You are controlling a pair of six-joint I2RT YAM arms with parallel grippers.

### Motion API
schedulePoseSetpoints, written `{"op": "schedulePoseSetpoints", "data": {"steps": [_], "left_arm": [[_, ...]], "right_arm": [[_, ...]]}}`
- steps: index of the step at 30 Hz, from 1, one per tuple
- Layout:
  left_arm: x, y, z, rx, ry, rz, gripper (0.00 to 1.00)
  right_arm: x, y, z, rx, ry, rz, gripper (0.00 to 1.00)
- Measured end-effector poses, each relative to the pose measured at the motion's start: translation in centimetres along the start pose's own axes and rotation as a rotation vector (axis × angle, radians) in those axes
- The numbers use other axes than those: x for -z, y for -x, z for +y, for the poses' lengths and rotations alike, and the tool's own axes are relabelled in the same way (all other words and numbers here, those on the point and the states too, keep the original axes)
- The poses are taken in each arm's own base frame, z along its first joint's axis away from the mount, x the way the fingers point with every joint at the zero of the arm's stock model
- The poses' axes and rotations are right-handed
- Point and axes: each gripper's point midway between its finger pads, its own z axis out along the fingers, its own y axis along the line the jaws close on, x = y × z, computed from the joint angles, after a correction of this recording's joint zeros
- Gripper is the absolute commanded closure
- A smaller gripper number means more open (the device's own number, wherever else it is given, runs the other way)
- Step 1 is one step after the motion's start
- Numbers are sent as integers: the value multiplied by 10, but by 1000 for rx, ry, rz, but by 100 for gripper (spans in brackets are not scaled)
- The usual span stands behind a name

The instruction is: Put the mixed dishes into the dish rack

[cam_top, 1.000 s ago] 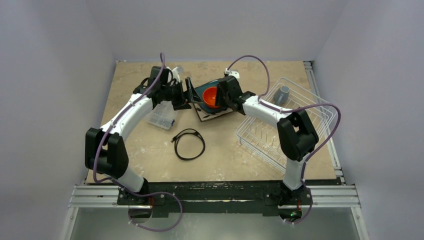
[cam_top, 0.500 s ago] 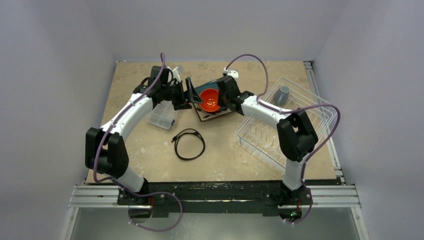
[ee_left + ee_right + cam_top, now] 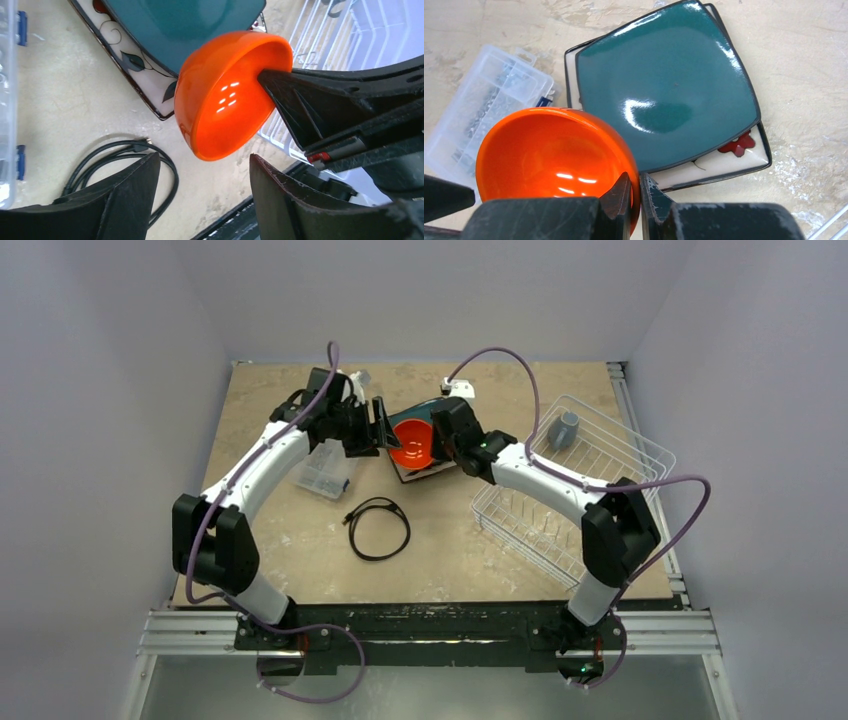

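Observation:
The orange bowl hangs tilted above the table, with my right gripper shut on its rim, one finger inside and one outside. Under it lies the dark teal squarish plate, stacked on the dark-rimmed patterned plate. My left gripper is open just left of the bowl, holding nothing. The bowl's free rim sits just beyond its fingertips. The white wire dish rack stands at the right with the grey-blue mug in its far corner.
A clear plastic compartment box lies left of the plates, under my left forearm. A black coiled cable lies on the table nearer the arm bases. The rack's wires show beyond the bowl in the left wrist view.
My right gripper has shut on the bowl's rim and raised the bowl off the teal plate, carrying it slightly left. My left gripper's jaws have narrowed a little.

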Motion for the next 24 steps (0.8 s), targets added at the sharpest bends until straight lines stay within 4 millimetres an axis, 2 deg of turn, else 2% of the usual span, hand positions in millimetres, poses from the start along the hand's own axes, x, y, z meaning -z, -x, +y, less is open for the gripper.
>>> {"op": "schedulePoseSetpoints", "data": {"steps": [9,19,24], "left_arm": [[3,-8,-5,-183,162,-21,49],[12,-6,6,-247,268,-34,68],[13,-10,7,-265,279,-22,85]], "right_arm": [[16,-7,19,28,43,11,96],[43,-3,40,44,102,-10,95],[52,-3,41,51,104,-11,85]]}}
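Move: The right hand already holds the orange bowl by its right rim, the bowl's middle some 5 cm to its left and 2 cm lower. From the open left hand that bowl lies about 4 cm ahead, 7 cm right and 5 cm below. Also from the left hand, the teal plate is some 10 cm ahead, 9 cm right and 14 cm down, the parts box 5 cm ahead and 12 cm left, the cable 10 cm back and 2 cm left. Right hand brings the held bowl about 5 cm back, up and left; left rolls 20 degrees, closing around its rim. ##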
